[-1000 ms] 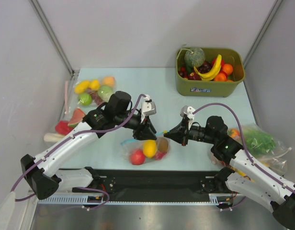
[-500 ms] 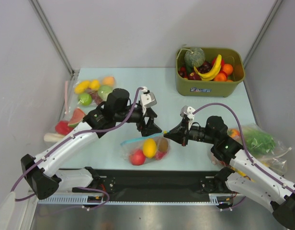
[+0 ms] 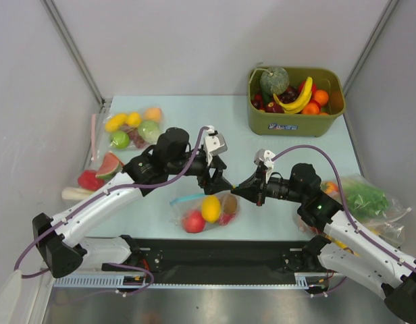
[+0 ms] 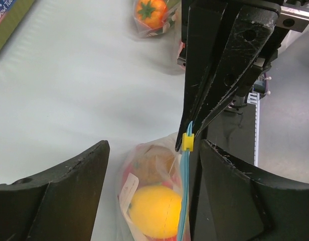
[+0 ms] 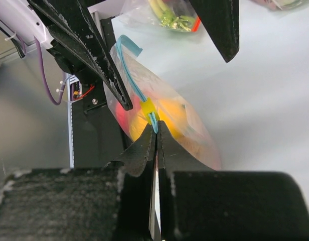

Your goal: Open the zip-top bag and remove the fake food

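Note:
The zip-top bag [image 3: 188,210] lies at the near middle of the table, its blue-green zip strip raised on the right. Through the clear plastic I see the fake food: a yellow round fruit [image 3: 211,208], a red one [image 3: 193,221] and a brown one. My right gripper [image 3: 236,189] is shut on the end of the zip strip [image 5: 137,90], just past a yellow slider [image 5: 148,107]. My left gripper [image 3: 221,181] hangs open over the bag [image 4: 144,170], one finger on each side, holding nothing. The slider [image 4: 187,142] sits close to its right finger [image 4: 235,191].
An olive-green bin [image 3: 329,115] with a melon, a banana and other fruit stands at the back right. More bagged fruit [image 3: 130,128] and a watermelon slice [image 3: 107,165] lie at the left. A bag of greens [image 3: 367,199] lies by the right arm.
My left gripper has opened, letting go of the zip strip, and has shifted right, closer to the right gripper. The right gripper stayed shut on the strip.

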`<act>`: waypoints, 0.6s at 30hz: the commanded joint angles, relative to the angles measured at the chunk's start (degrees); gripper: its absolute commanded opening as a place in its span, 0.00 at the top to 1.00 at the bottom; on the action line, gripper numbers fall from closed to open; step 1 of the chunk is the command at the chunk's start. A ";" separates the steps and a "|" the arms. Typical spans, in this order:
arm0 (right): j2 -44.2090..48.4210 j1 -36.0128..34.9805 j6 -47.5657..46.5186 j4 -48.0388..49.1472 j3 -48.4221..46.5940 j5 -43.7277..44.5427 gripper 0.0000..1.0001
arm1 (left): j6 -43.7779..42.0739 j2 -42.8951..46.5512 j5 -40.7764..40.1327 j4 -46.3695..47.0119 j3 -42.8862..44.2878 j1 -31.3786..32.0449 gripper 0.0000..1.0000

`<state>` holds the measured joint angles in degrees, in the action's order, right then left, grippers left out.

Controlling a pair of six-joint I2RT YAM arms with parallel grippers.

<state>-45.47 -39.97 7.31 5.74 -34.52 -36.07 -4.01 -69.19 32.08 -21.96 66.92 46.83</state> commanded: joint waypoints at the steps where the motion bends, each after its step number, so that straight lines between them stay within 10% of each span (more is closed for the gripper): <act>1: 0.39 -0.20 0.51 3.32 -1.25 -0.84 1.00 | -0.38 -0.51 0.35 1.13 0.67 0.89 0.22; 18: 0.39 -0.20 0.78 3.40 -0.99 -1.19 1.00 | 1.37 -3.41 0.00 2.18 0.85 2.04 0.46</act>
<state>-45.47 -39.88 7.49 5.52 -34.52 -35.79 -2.90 -71.92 32.14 -21.85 66.92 48.64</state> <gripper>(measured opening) 0.011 0.565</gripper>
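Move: The yellow zip slider lies about 2 cm right of the left hand, 2 cm back and 2 cm below; for the right hand, already pinching the zip end, it is only 1 cm or so to the left. Inside the bag, roughly 9 cm below the left hand, the yellow fruit sits about 4 cm left and 3 cm back, and the brown fruit 1 cm right and 2 cm back. Left hand eases about 2 cm down and right around the slider, fingers partly closing; right keeps pinching the zip. ##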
